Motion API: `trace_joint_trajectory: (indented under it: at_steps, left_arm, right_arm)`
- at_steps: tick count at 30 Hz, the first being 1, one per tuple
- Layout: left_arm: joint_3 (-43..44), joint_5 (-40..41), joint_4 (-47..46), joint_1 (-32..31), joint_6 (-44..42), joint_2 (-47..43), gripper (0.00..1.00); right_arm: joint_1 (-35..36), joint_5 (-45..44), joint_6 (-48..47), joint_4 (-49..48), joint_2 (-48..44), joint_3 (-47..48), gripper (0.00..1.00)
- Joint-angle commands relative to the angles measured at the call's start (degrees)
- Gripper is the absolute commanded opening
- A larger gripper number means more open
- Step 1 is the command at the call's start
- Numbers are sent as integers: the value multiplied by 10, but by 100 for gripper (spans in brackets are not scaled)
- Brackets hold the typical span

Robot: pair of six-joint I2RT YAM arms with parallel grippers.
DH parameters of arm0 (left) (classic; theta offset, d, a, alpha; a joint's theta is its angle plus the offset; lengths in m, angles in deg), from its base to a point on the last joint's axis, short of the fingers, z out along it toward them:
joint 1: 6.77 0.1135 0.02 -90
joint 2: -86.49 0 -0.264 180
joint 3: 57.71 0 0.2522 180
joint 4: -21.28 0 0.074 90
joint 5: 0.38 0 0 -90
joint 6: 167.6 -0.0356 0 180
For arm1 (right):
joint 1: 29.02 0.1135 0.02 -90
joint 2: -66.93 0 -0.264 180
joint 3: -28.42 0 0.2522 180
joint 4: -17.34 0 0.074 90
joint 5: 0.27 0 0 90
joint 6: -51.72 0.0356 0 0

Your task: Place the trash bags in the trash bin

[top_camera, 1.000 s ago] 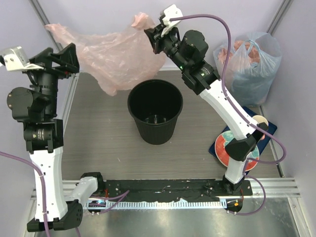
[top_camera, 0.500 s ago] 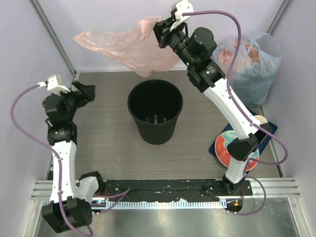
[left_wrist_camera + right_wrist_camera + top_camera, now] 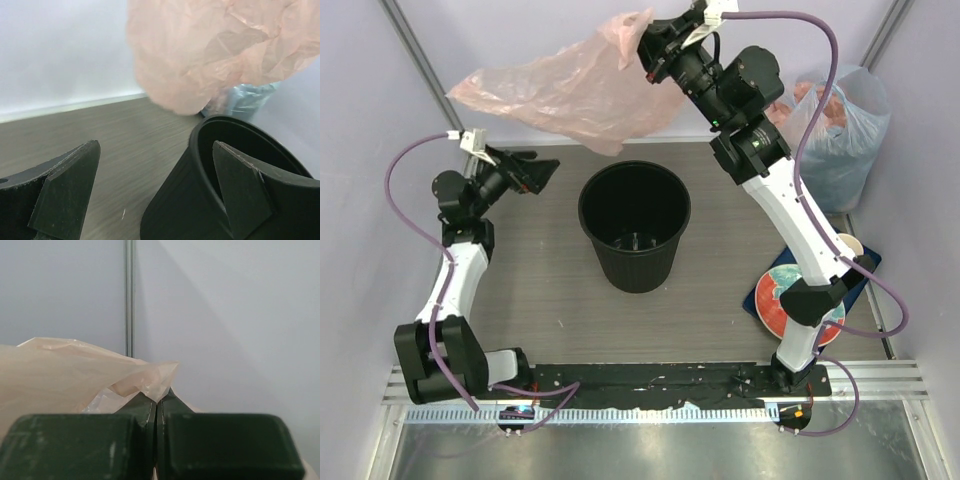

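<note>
The pale pink trash bag (image 3: 570, 95) hangs in the air behind and left of the black trash bin (image 3: 634, 225), which stands open in the middle of the table. My right gripper (image 3: 648, 48) is raised high at the back and shut on one corner of the bag (image 3: 155, 380). My left gripper (image 3: 542, 172) is open and empty, low at the bin's left side, pointing at it. In the left wrist view the bag (image 3: 215, 50) hangs above the bin's rim (image 3: 220, 130), between the open fingers (image 3: 70, 190).
A bulging clear-bluish bag (image 3: 830, 130) with pink and blue contents stands at the back right. A red and white plate (image 3: 790, 300) on a blue mat lies at the right. Walls close the back and sides.
My left arm dropped from high at the left down to the bin's left side, no longer near the bag. My right gripper rose and moved toward the back, lifting the bag higher.
</note>
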Motion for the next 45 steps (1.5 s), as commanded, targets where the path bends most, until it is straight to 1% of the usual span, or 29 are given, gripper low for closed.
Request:
trace_joint_trajectory:
  at_steps: [1, 5, 7, 8, 10, 11, 13, 14, 15, 16, 17, 18, 20, 22, 24, 25, 26, 27, 30, 33, 34, 35, 37, 39, 40, 42, 45]
  left_arm:
    - [56, -27, -112, -40, 2, 19, 100]
    - [97, -21, -168, -66, 47, 38, 100]
    - [113, -19, -174, -73, 76, 37, 100]
    - [126, -14, -171, -75, 80, 34, 94]
    - [139, 2, -162, -76, 89, 22, 82]
    - [150, 5, -155, -76, 90, 18, 70]
    - [162, 3, -150, -76, 91, 6, 58]
    - [178, -2, -147, -76, 92, 5, 40]
    - [187, -7, -145, -77, 94, 2, 30]
    - [196, -13, -141, -76, 100, -1, 12]
    - [214, -23, -135, -76, 102, -3, 4]
    - [223, -23, -124, -78, 104, -5, 0]
    - [255, -28, -69, -79, 106, -10, 0]
    - [272, -35, -49, -83, 117, -12, 0]
    - [296, -40, -18, -92, 119, -14, 0]
    - [305, -40, -3, -94, 119, -16, 0]
    - [318, -42, 20, -111, 120, -14, 0]
    - [322, -47, 28, -115, 123, -14, 0]
    - [322, -58, 46, -136, 137, -19, 0]
    - [309, -56, 79, -163, 128, -28, 0]
    - [302, -52, 98, -170, 127, -29, 0]
    - [300, -50, 103, -184, 127, -29, 0]
    - [294, -43, 124, -206, 126, -28, 0]
    - [297, -35, 138, -224, 118, -23, 0]
    - [304, -28, 162, -242, 111, -20, 0]
    - [313, -20, 206, -260, 83, -13, 0]
    - [318, -4, 245, -293, 64, -11, 0]
  right_arm:
    - [0, 25, 43, -32, -5, 33, 1]
    - [0, 48, 82, -31, -11, 29, 1]
    - [0, 58, 107, -25, -16, 25, 1]
    - [0, 62, 115, -22, -16, 24, 1]
    - [0, 63, 138, -19, -23, 15, 1]
    - [0, 66, 145, -20, -25, 12, 1]
    - [0, 79, 167, -24, -27, 8, 1]
    - [-1, 84, 174, -25, -29, 9, 1]
    - [0, 89, 181, -28, -29, 10, 1]
    - [0, 98, 193, -26, -28, 13, 1]
    - [0, 100, 200, -24, -27, 18, 1]
    - [0, 103, 203, -13, -27, 21, 1]
    - [0, 103, 211, 0, -38, 17, 1]
    - [0, 99, 225, 21, -53, 9, 1]
    - [-3, 100, 256, 55, -85, -26, 1]
    - [-4, 102, 268, 61, -97, -43, 1]
    - [-6, 103, 278, 68, -110, -81, 1]
    - [-10, 107, 300, 70, -138, -101, 1]
    - [-20, 106, 324, 82, -185, -157, 1]
    - [-25, 82, 315, 119, -216, -195, 1]
    - [-27, 76, 312, 127, -241, -210, 1]
    - [-30, 72, 312, 141, -250, -242, 1]
    - [-38, 70, 322, 153, -273, -272, 1]
    - [-46, 74, 336, 170, -281, -288, 1]
    - [-54, 78, 360, 173, -287, -306, 1]
    - [-60, 91, 379, 180, -292, -323, 1]
    - [-65, 106, 386, 183, -306, -353, 1]
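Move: The pink trash bag's middle hangs about 10 cm to the right of the empty left hand, some 6 cm ahead and 18 cm above it; the black trash bin stands roughly 20 cm to that hand's right, 4 cm back and 20 cm lower. The right hand already grips the bag's top: from it the bin is some 49 cm below, about 4 cm back and 5 cm left. The trash bag's loose part is pinched by the left hand, which comes up and right and shuts about 15 cm higher, then carries on up and back and finally swings right and sinks a little, ending turned some 30 degrees clockwise. Keeping its hold, the right hand draws back about 10 cm, sinks and shifts right, tipping down some 35 degrees. ##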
